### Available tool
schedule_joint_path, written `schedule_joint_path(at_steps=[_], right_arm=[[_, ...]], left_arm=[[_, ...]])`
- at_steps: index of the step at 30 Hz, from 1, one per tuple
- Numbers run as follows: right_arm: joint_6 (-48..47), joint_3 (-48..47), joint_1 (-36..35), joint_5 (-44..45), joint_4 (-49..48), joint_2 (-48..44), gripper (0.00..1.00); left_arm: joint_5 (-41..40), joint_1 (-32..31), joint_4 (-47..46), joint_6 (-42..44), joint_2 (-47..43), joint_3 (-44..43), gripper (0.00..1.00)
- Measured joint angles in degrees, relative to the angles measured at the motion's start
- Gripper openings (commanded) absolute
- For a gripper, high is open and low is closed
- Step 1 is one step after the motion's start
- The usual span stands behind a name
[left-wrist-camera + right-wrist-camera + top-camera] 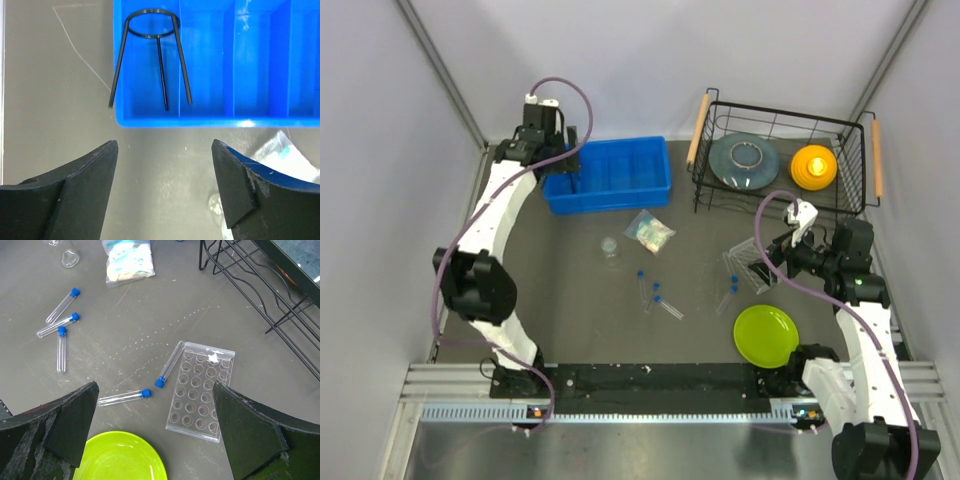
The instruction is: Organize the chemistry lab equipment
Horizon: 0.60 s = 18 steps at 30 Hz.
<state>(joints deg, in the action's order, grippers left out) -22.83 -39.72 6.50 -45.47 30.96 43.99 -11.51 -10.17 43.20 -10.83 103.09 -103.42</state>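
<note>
The black ring on its rod legs [151,25] rests in the end compartment of a blue bin [250,60], one leg tip past the bin's wall. My left gripper [165,145] hovers just short of the bin, open and holding nothing; from above it sits at the bin's left end [570,165]. My right gripper [155,387] stands open above the clear perforated rack [200,390], which lies flat. Two blue-capped tubes [125,397] [169,365] lie beside the rack, and three more [57,325] lie further off. The packet [127,262] and small jar [70,257] lie on the mat.
A lime-green plate [766,335] lies near my right arm's base. At the back right a black wire basket [710,150] holds a grey dish [745,160] and an orange bowl [814,166]. The blue bin [610,175] stands at the back left.
</note>
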Motion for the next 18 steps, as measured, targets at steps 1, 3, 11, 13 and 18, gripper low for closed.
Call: schedule_joint_path(at_steps=[1,3,11,13,18], right_arm=[[-0.11,0.0,0.0,0.0,0.0,-0.02,0.99],[-0.17,0.0,0.0,0.0,0.0,-0.09,0.99],[-1.2,1.16,0.0,-0.9,-0.09,-0.44,0.99],[-1.44,1.51,0.0,-1.55,-0.02,-0.42,0.99],[-1.9,1.62,0.0,-3.3,-0.04,-0.31,0.99]], left_arm=[[0.44,0.0,-0.92,-0.09,-2.89,2.78,0.86],[1.73,0.0,-2.27,-0.39,-7.85,7.69,0.92],[11.98,0.5,-8.17,-2.62,-27.76,28.17,0.99],[15.72,0.59,-9.99,-3.04,-31.87,32.74,0.99],[27.32,0.57,-12.5,-5.95,-40.19,43.56,0.99]])
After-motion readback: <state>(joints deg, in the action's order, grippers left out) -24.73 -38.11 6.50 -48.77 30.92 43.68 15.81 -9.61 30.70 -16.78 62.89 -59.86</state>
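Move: The left hand, empty, hangs just short of and above the black tripod, which stands in the blue box about 5 cm ahead, 1 cm to its left and 13 cm below. The glass beaker lies some 11 cm back, 10 cm right and 19 cm down. From the beaker, the plastic bag is about 4 cm farther out and 11 cm right, and the near test tubes 12 cm back and 11 cm right. From the right hand the beaker is about 13 cm ahead, 33 cm left and 15 cm down. Already clear of the tripod, the left hand draws back briskly some 16 cm over the near side of the blue box, rising a couple of centimetres at first, then veering right by about 5 cm and easing down again as it nears the glass beaker. On the way its fingers spread the last bit to fully open, and the wrist turns clockwise by about 15 degrees and rolls some 20 degrees so that its left side drops; it touches nothing. ##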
